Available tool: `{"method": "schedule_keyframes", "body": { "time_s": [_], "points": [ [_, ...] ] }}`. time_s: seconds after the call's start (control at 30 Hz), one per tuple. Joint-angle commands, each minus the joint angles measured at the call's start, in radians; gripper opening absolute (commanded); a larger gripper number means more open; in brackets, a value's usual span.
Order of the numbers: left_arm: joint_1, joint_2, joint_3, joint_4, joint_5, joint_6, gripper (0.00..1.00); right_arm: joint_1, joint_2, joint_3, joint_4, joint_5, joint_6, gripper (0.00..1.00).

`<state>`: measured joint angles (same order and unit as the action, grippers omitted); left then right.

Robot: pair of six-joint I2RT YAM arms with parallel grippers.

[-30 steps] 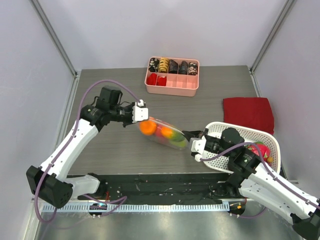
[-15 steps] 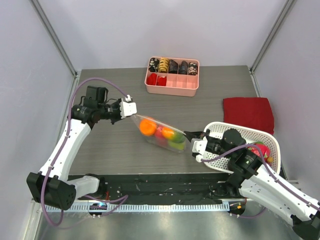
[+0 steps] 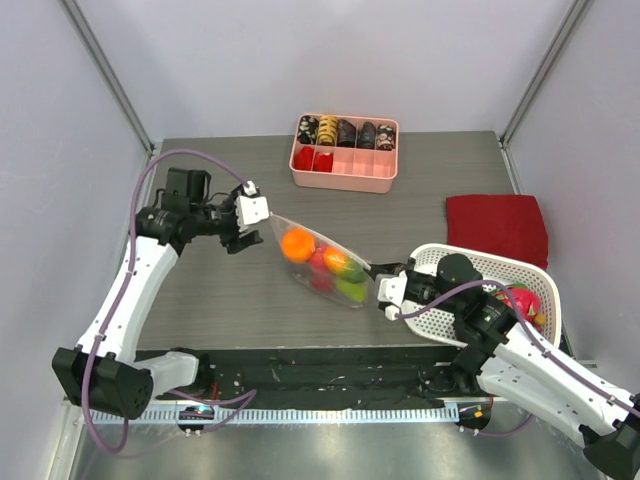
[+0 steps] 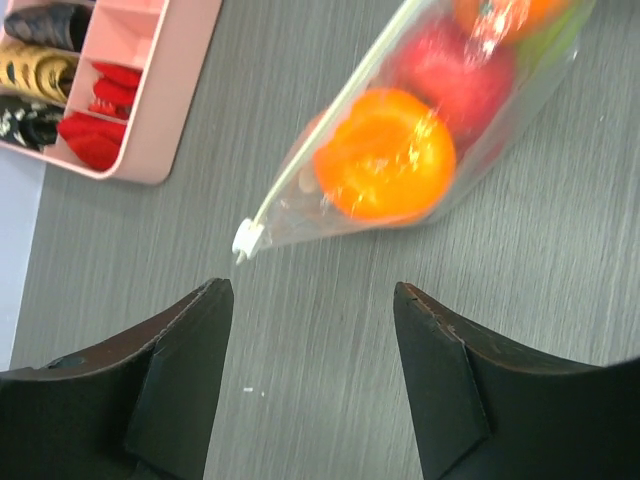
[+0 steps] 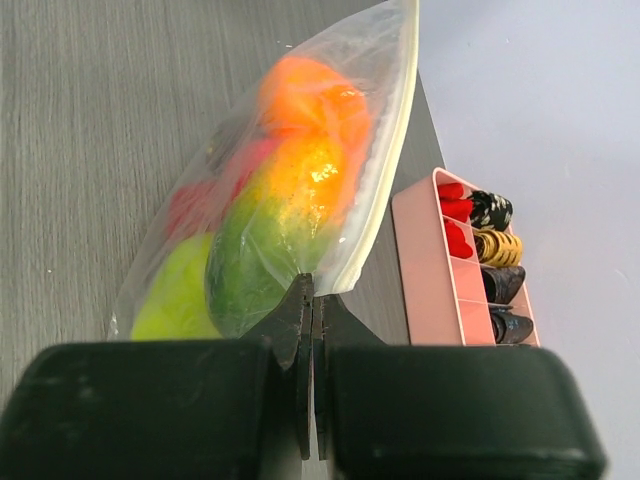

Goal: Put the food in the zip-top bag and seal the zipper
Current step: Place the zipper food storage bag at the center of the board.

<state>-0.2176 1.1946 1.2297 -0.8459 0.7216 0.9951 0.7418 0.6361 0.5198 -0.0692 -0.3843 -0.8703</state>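
The zip-top bag (image 3: pixel 322 268) lies in the middle of the table with the food inside: an orange fruit (image 3: pixel 298 244), a red apple (image 3: pixel 319 259) and a green pear (image 3: pixel 351 290). My left gripper (image 3: pixel 247 216) stands open just left of the bag's end, touching nothing. In the left wrist view the gripper (image 4: pixel 310 295) is over bare table, with the zipper (image 4: pixel 330 125) and its white end tab (image 4: pixel 245 238) ahead. My right gripper (image 3: pixel 381 287) is shut on the bag's right corner; the right wrist view shows the gripper (image 5: pixel 313 285) pinching the plastic by the zipper (image 5: pixel 385 170) and the pear (image 5: pixel 250 265).
A pink compartment tray (image 3: pixel 343 185) with dark, patterned and red rolled-up cloth items stands at the back. A red cloth (image 3: pixel 497 228) lies at the right. A white perforated basket (image 3: pixel 480 262) holding more toy fruit sits under my right arm.
My left gripper slid left along the bag's top edge, then opened and let go of its end. The right gripper stays shut on the bag's other corner.
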Motion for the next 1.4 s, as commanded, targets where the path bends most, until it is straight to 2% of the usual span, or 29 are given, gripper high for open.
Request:
{"method": "schedule_keyframes", "body": {
  "time_s": [0.0, 0.17, 0.43, 0.5, 0.6, 0.63, 0.7, 0.73, 0.77, 0.8, 0.83, 0.87, 0.93, 0.97, 1.07, 1.17, 1.37],
  "points": [
    [-0.064, -0.024, 0.065, 0.073, 0.061, -0.065, 0.70, -0.002, 0.005, 0.037, 0.043, -0.037, -0.025, 0.01],
    [-0.178, 0.013, 0.093, 0.120, 0.038, -0.040, 0.73, -0.004, 0.007, 0.045, 0.029, -0.056, -0.056, 0.01],
    [-0.339, 0.117, 0.123, 0.122, 0.013, 0.080, 0.70, -0.002, -0.003, 0.051, 0.008, -0.091, -0.096, 0.01],
    [-0.368, 0.134, 0.125, 0.119, 0.007, 0.086, 0.67, -0.002, 0.002, 0.052, 0.006, -0.090, -0.102, 0.01],
    [-0.381, 0.164, 0.129, 0.067, -0.005, 0.140, 0.54, -0.002, 0.005, 0.059, 0.000, -0.091, -0.101, 0.01],
    [-0.381, 0.172, 0.142, 0.029, -0.010, 0.155, 0.42, -0.004, 0.005, 0.059, 0.002, -0.091, -0.099, 0.01],
    [-0.381, 0.184, 0.155, -0.004, -0.008, 0.158, 0.31, -0.002, 0.005, 0.055, 0.002, -0.090, -0.095, 0.01],
    [-0.381, 0.187, 0.169, -0.021, 0.001, 0.155, 0.15, -0.002, 0.007, 0.055, 0.003, -0.088, -0.092, 0.01],
    [-0.381, 0.186, 0.172, -0.033, 0.004, 0.131, 0.05, -0.002, 0.007, 0.052, 0.008, -0.077, -0.069, 0.01],
    [-0.381, 0.184, 0.175, -0.028, 0.002, 0.104, 0.00, -0.004, 0.010, 0.051, 0.019, -0.062, -0.046, 0.02],
    [-0.379, 0.181, 0.182, -0.022, -0.017, 0.077, 0.00, -0.002, 0.016, 0.051, 0.034, -0.050, -0.026, 0.05],
    [-0.373, 0.181, 0.185, -0.007, -0.030, 0.026, 0.00, -0.002, 0.019, 0.060, 0.035, -0.025, 0.011, 0.19],
    [-0.338, 0.187, 0.200, 0.025, -0.057, -0.025, 0.00, -0.002, 0.028, 0.080, 0.031, -0.001, 0.065, 0.40],
    [-0.324, 0.198, 0.209, 0.081, -0.066, -0.077, 0.00, -0.004, 0.030, 0.088, 0.031, 0.028, 0.136, 0.59],
    [-0.273, 0.262, 0.283, 0.146, -0.100, -0.136, 0.00, -0.002, 0.031, 0.101, 0.034, 0.086, 0.220, 0.84],
    [-0.250, 0.315, 0.364, 0.159, -0.142, -0.122, 0.00, -0.002, 0.037, 0.114, 0.052, 0.142, 0.319, 0.96],
    [-0.241, 0.407, 0.432, 0.202, -0.192, -0.104, 0.00, -0.013, 0.045, 0.183, 0.051, 0.277, 0.539, 1.00]
  ]
}}
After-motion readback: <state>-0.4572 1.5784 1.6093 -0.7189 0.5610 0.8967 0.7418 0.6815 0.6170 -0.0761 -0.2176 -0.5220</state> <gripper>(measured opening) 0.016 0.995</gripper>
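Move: The bag hangs from my right fingers, which are shut on the zipper's right end. Its middle is about 12 cm to their left, 1 cm ahead and 5 cm lower. From my open left hand the bag's middle is some 15 cm right, 7 cm back and 5 cm down, while the zipper's free end is only 4 cm right and 3 cm ahead. The pink organizer stands about 23 cm ahead of my left hand, 21 cm right and 17 cm lower. My left hand arcs up and over to the right about 12 cm, drawing a little back and turning some 25 degrees clockwise, then sinks and pinches the zipper edge farther in from its free end. My right hand, holding nearly still, then opens wide and lets go, and my left carries the bag forward about 11 cm and slightly up, turning most of the way back. ##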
